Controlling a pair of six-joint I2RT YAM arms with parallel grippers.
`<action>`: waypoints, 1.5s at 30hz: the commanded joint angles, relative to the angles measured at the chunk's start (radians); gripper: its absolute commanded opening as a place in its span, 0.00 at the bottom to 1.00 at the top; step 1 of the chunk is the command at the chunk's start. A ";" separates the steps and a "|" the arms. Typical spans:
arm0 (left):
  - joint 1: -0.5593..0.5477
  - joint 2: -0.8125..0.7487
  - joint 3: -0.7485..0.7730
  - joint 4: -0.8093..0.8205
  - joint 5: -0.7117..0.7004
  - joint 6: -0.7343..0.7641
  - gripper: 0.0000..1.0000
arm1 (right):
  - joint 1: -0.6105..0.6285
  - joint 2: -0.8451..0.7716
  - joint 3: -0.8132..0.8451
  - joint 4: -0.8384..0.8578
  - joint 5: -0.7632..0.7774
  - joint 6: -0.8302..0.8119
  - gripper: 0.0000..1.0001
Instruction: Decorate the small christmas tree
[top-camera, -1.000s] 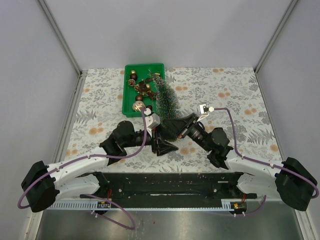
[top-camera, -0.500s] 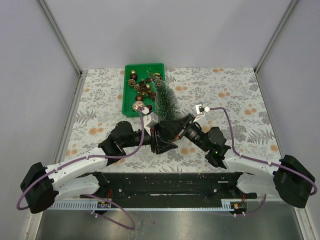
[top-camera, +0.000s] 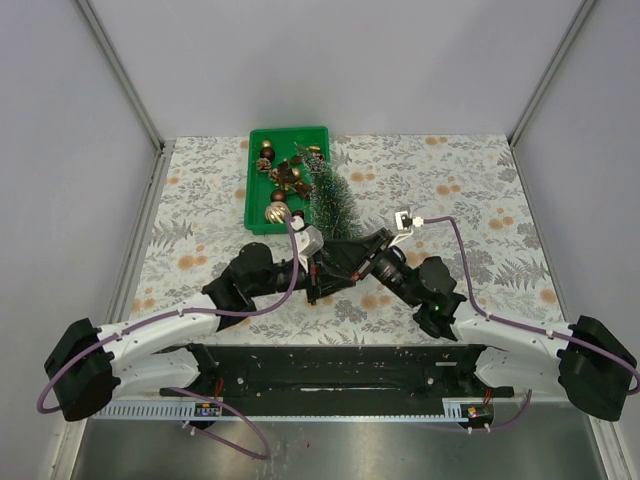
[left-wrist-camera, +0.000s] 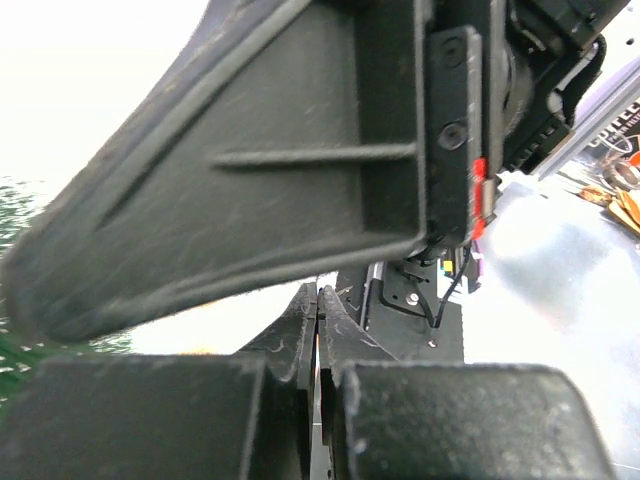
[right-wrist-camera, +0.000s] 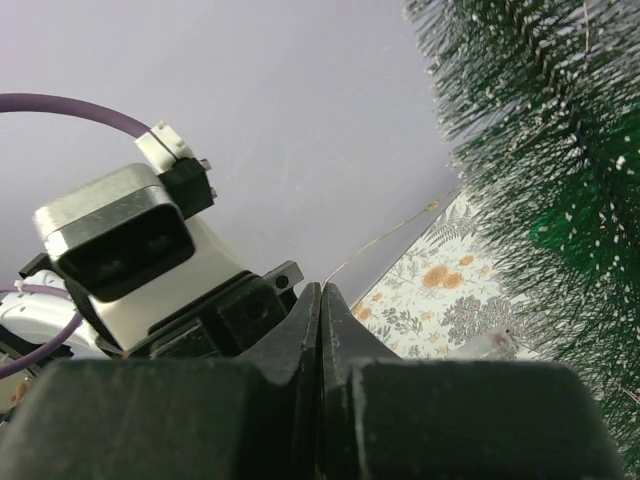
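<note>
The small christmas tree (top-camera: 328, 195) stands upright beside the green tray (top-camera: 251, 190); its frosted needles (right-wrist-camera: 540, 150) fill the right of the right wrist view. My right gripper (right-wrist-camera: 322, 288) is shut on a thin gold wire (right-wrist-camera: 385, 238) that runs up from its tips toward the tree. In the top view the right gripper (top-camera: 330, 266) and left gripper (top-camera: 316, 282) meet tip to tip just in front of the tree. My left gripper (left-wrist-camera: 319, 292) is shut, right under the right gripper's finger (left-wrist-camera: 250, 180). Whether it pinches the wire I cannot tell.
Several brown and gold ornaments (top-camera: 281, 175) lie in the tray, a gold ball (top-camera: 276, 212) at its near end. A small clear piece (right-wrist-camera: 490, 343) lies on the floral tablecloth (top-camera: 460, 200) near the tree. Grey walls enclose the table.
My left gripper has shut, having stood open in the earlier frames, and has drawn in close under the right gripper. The right gripper stays shut and has shifted slightly.
</note>
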 joint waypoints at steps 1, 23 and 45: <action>0.040 -0.044 0.015 -0.033 -0.014 0.032 0.00 | 0.011 -0.071 -0.002 -0.006 0.062 -0.047 0.00; 0.283 -0.211 0.003 -0.328 -0.028 0.247 0.00 | 0.011 -0.371 0.013 -0.569 0.128 -0.090 0.64; 0.318 -0.176 0.009 -0.218 -0.301 0.714 0.00 | 0.008 -0.034 0.314 -0.680 0.415 -0.535 0.99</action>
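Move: The small tree's middle stands about 12 cm ahead of the left gripper, 2 cm left and slightly lower; the green box's middle is some 35 cm ahead, 14 cm left and 20 cm down, its striped ball about 29 cm ahead and 17 cm left. From the right gripper, whose shut fingertips hold a thin wire, the tree is roughly 9 cm ahead, 3 cm right and 8 cm lower, the box about 32 cm ahead and 10 cm left. Let the right gripper give up the wire: open it wide while it draws some 9 cm right and sinks, then send it forward towards the tree's lower branches, tipping down and turning clockwise. Meanwhile bring the shut left gripper, keeping its pinch on the wire, about 12 cm forward and as far left, out to the tree's left side, swinging its fingers counter-clockwise to point more ahead. ##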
